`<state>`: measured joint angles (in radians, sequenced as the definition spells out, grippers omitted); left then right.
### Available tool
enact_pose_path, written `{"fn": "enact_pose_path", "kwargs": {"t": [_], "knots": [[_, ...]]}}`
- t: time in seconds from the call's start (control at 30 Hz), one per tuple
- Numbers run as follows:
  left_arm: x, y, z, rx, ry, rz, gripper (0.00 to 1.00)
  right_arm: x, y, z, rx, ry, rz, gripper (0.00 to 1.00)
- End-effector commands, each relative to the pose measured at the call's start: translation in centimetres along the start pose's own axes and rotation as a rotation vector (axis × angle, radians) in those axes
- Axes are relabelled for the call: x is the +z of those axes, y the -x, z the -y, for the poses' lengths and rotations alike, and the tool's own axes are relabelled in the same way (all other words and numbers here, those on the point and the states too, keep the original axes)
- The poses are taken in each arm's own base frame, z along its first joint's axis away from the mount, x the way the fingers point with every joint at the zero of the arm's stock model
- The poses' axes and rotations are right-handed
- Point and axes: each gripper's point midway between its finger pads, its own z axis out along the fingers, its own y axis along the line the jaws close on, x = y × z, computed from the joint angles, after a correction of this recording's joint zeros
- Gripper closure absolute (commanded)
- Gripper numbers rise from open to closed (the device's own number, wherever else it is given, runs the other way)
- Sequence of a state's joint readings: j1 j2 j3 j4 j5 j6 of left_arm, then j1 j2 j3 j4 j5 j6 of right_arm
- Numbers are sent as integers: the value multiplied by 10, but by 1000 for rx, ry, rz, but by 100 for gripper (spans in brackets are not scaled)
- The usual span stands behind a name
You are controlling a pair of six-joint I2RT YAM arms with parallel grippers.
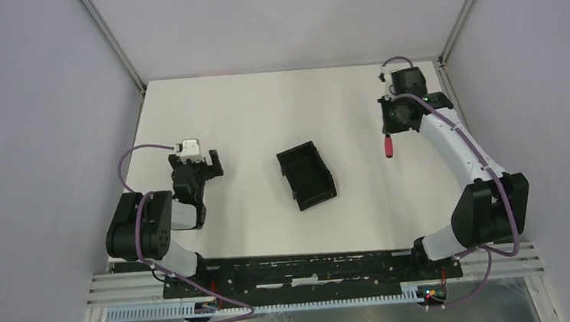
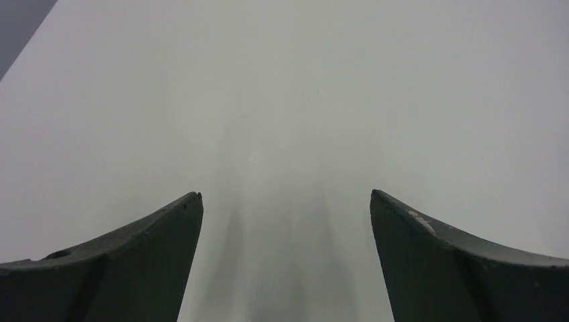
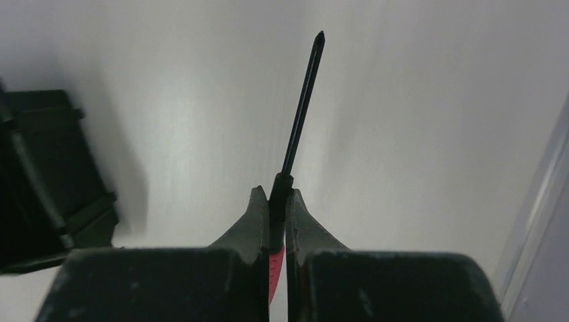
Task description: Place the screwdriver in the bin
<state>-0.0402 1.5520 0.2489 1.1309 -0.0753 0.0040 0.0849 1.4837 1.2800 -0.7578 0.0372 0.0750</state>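
The screwdriver [image 1: 390,146] has a red handle and a thin black shaft [image 3: 302,107]. My right gripper [image 1: 390,130] is shut on it at the far right of the table. In the right wrist view the gripper [image 3: 276,193] pinches the black collar, with the shaft pointing away and a sliver of red handle between the fingers. The black bin [image 1: 308,176] sits open-topped at the table's middle, well to the left of the screwdriver, and appears at the left edge in the wrist view [image 3: 40,181]. My left gripper [image 1: 209,167] rests open over bare table [image 2: 285,201].
The white table [image 1: 263,116] is walled in by grey panels. A metal frame post [image 1: 459,16] stands close behind the right arm. The table's right edge [image 3: 537,201] runs near the right gripper.
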Motion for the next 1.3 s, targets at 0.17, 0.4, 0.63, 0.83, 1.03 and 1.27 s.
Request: {"fn": "enact_pose_path", "kwargs": {"t": [0.17,0.4,0.63,0.83,1.03,1.27], "knots": [[1,16,0,-24,1,53,0,-39,28,-213,-418,470,274,100],[1,16,0,-24,0,53,0,-10,-15,-268,-745,479,252,100],[1,16,0,-24,1,53,0,21,-51,-275,-848,458,158,100],[1,15,0,-24,2,52,0,30,-70,-271,-866,476,147,98],[1,15,0,-24,1,52,0,26,-62,-280,-838,486,173,50],[1,15,0,-24,1,52,0,-14,-14,-284,-738,466,347,40]]}}
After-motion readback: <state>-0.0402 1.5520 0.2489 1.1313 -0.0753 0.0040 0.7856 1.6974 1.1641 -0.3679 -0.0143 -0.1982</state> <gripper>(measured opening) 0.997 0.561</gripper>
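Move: The bin that the screwdriver goes to lies some 24 cm to the left of the right hand and about 4 cm nearer the base, its middle roughly 14 cm lower. The right fingers already hold the screwdriver by its dark collar, handle trailing back towards the base; nothing else stands on the open table along the way. From the idle left hand the bin is about 33 cm to the right, 6 cm back and 5 cm below. The held screwdriver is swung some 26 cm left to the bin by the right arm, the wrist turning about 55 degrees counter-clockwise. The hand rises slightly at first, then sinks about 11 cm over the bin while drawing back a little; there the fingers open about halfway, let the screwdriver go, and the hand starts to lift. ##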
